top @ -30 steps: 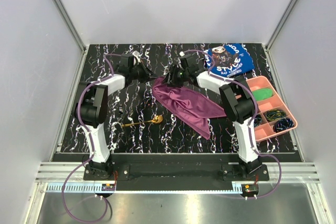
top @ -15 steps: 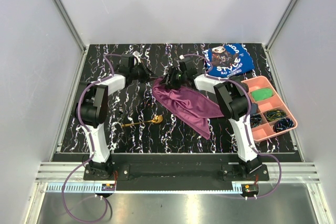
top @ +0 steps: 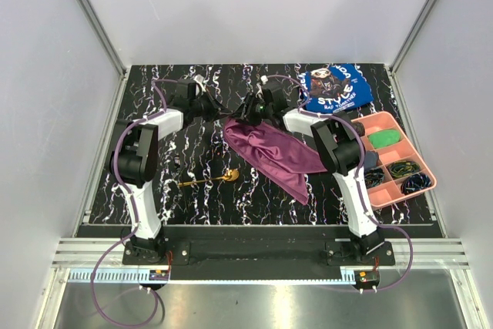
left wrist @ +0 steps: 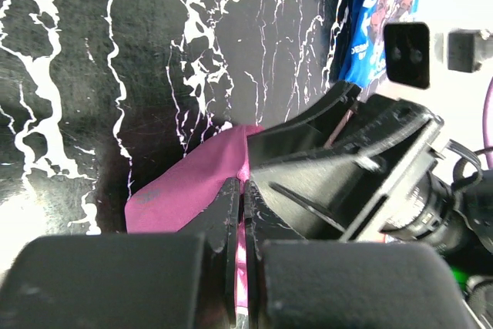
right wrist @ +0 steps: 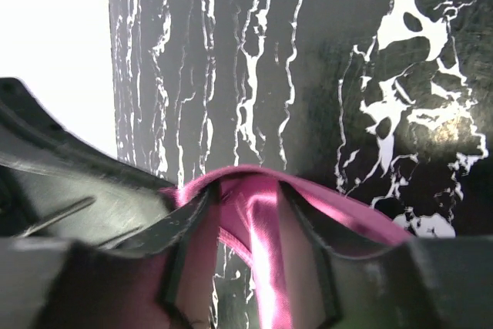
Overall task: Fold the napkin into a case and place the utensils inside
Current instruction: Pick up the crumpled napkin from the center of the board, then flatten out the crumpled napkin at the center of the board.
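Note:
The plum-purple napkin (top: 271,152) lies crumpled on the black marbled table, its far corner lifted between the two grippers. My left gripper (top: 224,114) is shut on that corner's edge, and a strip of the napkin (left wrist: 192,186) shows between the jaws of the left gripper (left wrist: 241,194). My right gripper (top: 251,112) stands right beside it, open, with a fold of the napkin (right wrist: 262,225) hanging between its fingers (right wrist: 189,240) and draped over the tips of the right gripper (right wrist: 246,190). The gold spoon (top: 208,180) lies left of the napkin, apart from both grippers.
A blue printed cloth (top: 336,87) lies at the far right, also seen as the blue cloth (left wrist: 381,13) in the left wrist view. The pink compartment tray (top: 362,122) with small items stands at the right edge. White walls enclose the table.
My right gripper has shifted slightly left toward the left gripper at the napkin's corner. The left gripper has stayed shut on the cloth and has not moved.

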You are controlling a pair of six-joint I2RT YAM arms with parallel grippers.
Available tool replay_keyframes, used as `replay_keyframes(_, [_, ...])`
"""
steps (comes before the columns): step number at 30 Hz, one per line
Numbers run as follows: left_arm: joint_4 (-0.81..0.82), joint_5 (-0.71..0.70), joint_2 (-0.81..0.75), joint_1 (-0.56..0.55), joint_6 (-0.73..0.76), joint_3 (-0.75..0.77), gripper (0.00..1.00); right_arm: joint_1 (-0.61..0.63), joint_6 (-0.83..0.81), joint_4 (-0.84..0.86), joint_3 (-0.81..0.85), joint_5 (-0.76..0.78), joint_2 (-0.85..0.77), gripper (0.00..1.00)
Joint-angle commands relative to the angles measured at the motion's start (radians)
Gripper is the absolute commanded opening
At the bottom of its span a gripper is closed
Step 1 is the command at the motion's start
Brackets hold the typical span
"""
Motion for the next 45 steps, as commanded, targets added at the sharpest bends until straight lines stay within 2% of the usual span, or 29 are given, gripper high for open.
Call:
replay_keyframes(1, [0.038, -0.002, 0.001, 0.001, -0.003, 0.001, 0.0, 0.005, 0.009, 0.053, 0.063, -0.018, 0.031, 0.39])
replay_keyframes(4, [0.033, -0.003, -0.01, 0.001, -0.002, 0.001, 0.0, 0.005, -0.022, 0.027, 0.078, -0.015, 0.02, 0.14])
replay_keyframes(7, [-0.008, -0.015, -0.036, 0.008, 0.021, 0.022, 0.0, 0.002, -0.081, -0.063, 0.08, -0.001, -0.032, 0.0])
replay_keyframes(10, [-0.071, -0.043, -0.079, 0.036, 0.072, 0.056, 0.0, 0.003, -0.188, -0.189, 0.06, 0.02, -0.134, 0.0])
replay_keyframes(14, [-0.175, -0.092, -0.183, 0.086, 0.136, 0.096, 0.0, -0.001, -0.347, -0.436, 0.022, 0.126, -0.34, 0.0])
replay_keyframes(19, [-0.286, -0.158, -0.298, 0.148, 0.224, 0.146, 0.0, -0.036, -0.482, -0.594, -0.046, 0.253, -0.564, 0.0])
replay_keyframes(27, [-0.366, -0.212, -0.451, 0.209, 0.245, 0.195, 0.0, -0.185, -0.55, -0.682, -0.113, 0.292, -0.839, 0.0])
replay_keyframes(31, [-0.387, -0.238, -0.526, 0.283, 0.215, 0.212, 0.0, -0.27, -0.557, -0.694, -0.099, 0.293, -0.944, 0.0])
replay_keyframes(39, [-0.398, -0.244, -0.658, 0.436, 0.167, 0.242, 0.0, -0.337, -0.617, -0.74, -0.02, 0.336, -0.991, 0.0])
replay_keyframes(45, [-0.396, -0.196, -0.769, 0.487, 0.181, 0.245, 0.0, -0.342, -0.617, -0.768, 0.045, 0.388, -1.06, 0.0])
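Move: Between the right hand's half-open fingers, no more than about 1 cm below, lies the far edge of the napkin. The crumpled middle is about 13 cm back and 10 cm to the right of that hand, the golden spoon some 23 cm back and 9 cm left, and the blue bag roughly 10 cm ahead and 36 cm right. The left hand already holds the napkin's far-left corner, with that edge about 5 cm to its right, level fore and aft, and 3 cm lower. Shutting on the napkin's far edge, the right fingers pinch it. Then both hands rise about 30 cm and part, the right going some 28 cm right towards the blue bag, the left about 25 cm left with its corner still gripped, both easing back slightly. Both tilt their fingers upward as they swing outward, the left turning counter-clockwise and the right clockwise. ##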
